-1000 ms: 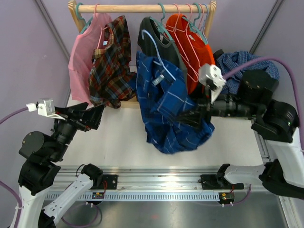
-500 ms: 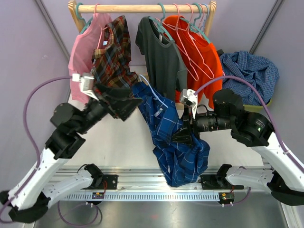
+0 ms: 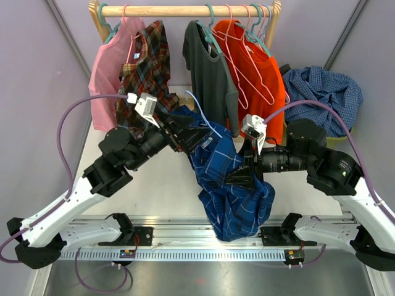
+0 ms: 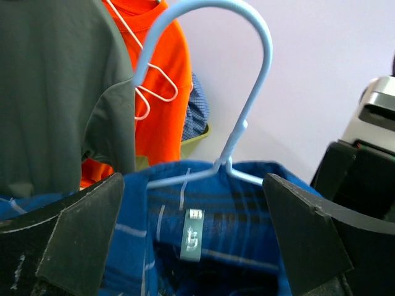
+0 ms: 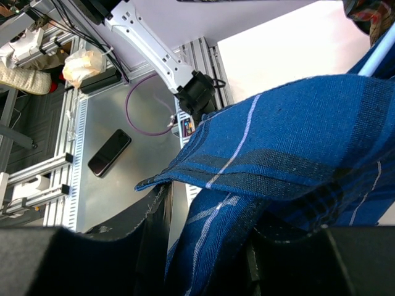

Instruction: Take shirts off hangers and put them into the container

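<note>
A dark blue plaid shirt hangs in mid-air over the table, off the rail, still on its pale blue hanger. My right gripper is shut on a fold of this shirt, with cloth filling the gap between its jaws. My left gripper is open, and its fingers straddle the collar and label just below the hanger's hook without touching. The olive container at the back right holds a blue checked shirt.
On the wooden rail hang a pink shirt, a red-brown-green plaid shirt, a dark grey shirt and an orange shirt with bare pink hangers in front of it. Lilac walls close in both sides.
My left arm swung in from the far left to the blue shirt's collar. My right gripper carried the shirt down and forward, away from the rail.
</note>
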Robot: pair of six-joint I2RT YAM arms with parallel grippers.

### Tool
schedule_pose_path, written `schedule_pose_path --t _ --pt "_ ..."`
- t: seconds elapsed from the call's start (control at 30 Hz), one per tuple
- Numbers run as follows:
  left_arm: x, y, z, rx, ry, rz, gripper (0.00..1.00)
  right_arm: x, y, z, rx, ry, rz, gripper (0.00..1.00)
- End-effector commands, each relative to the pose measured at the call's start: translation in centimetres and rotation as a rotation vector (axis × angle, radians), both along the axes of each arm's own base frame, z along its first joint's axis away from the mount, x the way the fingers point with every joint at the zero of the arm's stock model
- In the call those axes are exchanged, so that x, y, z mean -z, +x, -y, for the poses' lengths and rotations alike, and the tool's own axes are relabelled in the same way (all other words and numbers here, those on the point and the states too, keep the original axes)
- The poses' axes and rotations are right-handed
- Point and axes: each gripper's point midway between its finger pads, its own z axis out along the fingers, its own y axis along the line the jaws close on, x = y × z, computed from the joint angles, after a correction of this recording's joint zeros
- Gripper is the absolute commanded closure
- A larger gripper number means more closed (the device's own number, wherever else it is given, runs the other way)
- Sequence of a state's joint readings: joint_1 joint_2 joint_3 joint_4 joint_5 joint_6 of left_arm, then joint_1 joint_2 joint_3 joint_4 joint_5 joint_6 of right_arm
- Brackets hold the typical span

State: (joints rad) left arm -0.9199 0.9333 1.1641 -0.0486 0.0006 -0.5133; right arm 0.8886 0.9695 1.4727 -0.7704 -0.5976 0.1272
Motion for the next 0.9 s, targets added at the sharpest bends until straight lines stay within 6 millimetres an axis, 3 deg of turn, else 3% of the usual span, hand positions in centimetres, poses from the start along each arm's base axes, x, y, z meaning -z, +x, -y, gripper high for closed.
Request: schedule_pose_path --t 0.0,0.27,0.4,0.43,0.5,0.57,0.67,0.7,0.77,0.8,0.83,0.87 --pt "-3.1 0.6 0.3 -0.049 -0.07 0.08 0.01 -1.8 -0.5 -0.4 -0.033 0.082 0.029 1.0" --pt "-3.1 1.3 2.9 -0.039 -0.046 0.107 0.03 -1.3 -0.8 -0.8 -0.059 0.088 0.0 1.0" --pt "-2.9 1.6 3.0 -0.062 -0.028 0.122 0.35 -1.2 -1.0 -0.5 -0.06 0.088 -0.003 1.0" --pt "-3.0 1.5 3.0 -0.064 -0.027 0.125 0.49 -1.2 -1.1 -0.4 -0.058 0.088 -0.003 1.0" --pt "-3.1 1.6 2.8 -0.089 -0.022 0.133 0.62 -1.2 -1.1 -0.3 -0.055 0.085 -0.004 1.0" --pt "-3.2 1.7 2.5 -0.105 -0.017 0.141 0.82 -1.2 -1.1 -0.3 -0.053 0.083 -0.007 1.0" --pt "-3.2 1.9 2.4 -0.133 -0.001 0.148 1.0 -0.9 -1.1 -0.3 -0.052 0.073 -0.013 1.0" --pt "-3.3 1.8 2.3 -0.142 0.006 0.149 1.0 -0.7 -0.9 -0.3 -0.039 0.063 -0.019 1.0" --pt "-3.0 2.2 2.4 -0.163 0.045 0.154 1.0 -0.7 -0.5 -0.2 -0.017 0.051 -0.013 0.64" --pt "-2.9 2.7 2.3 -0.195 0.063 0.149 1.0 -0.2 -0.1 -0.1 0.005 0.027 -0.014 0.29" --pt "-3.6 3.0 1.9 -0.219 0.064 0.155 1.0 -0.1 0.2 0.0 0.023 0.02 -0.012 0.14" --pt "-2.4 3.9 2.2 -0.251 0.137 0.154 1.0 -0.1 0.4 0.2 0.04 0.015 -0.006 0.01"
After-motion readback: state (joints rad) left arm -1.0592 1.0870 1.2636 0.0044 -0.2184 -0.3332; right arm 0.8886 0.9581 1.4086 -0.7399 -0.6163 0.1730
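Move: The bare stem of the blue plaid shirt's hanger is between the left hand's open fingertips, about 4 cm to its right and 2 cm ahead, level with it. The grey shirt hangs some 18 cm ahead of the left hand and 4 cm right, the orange shirt about 18 cm ahead and 14 cm right. From the right hand, gripping the cloth, the stem lies roughly 11 cm ahead, 4 cm left and 4 cm higher. The blue shirt's hanger stem is taken over by the left hand, which reaches on to the right and slightly forward about 4 cm, dipping a little, then shuts its fingers on the stem just below the hook and rises some 2 cm. The right hand keeps its pinch on the cloth, sinking about 1.5 cm, and only at the very end opens wide. ##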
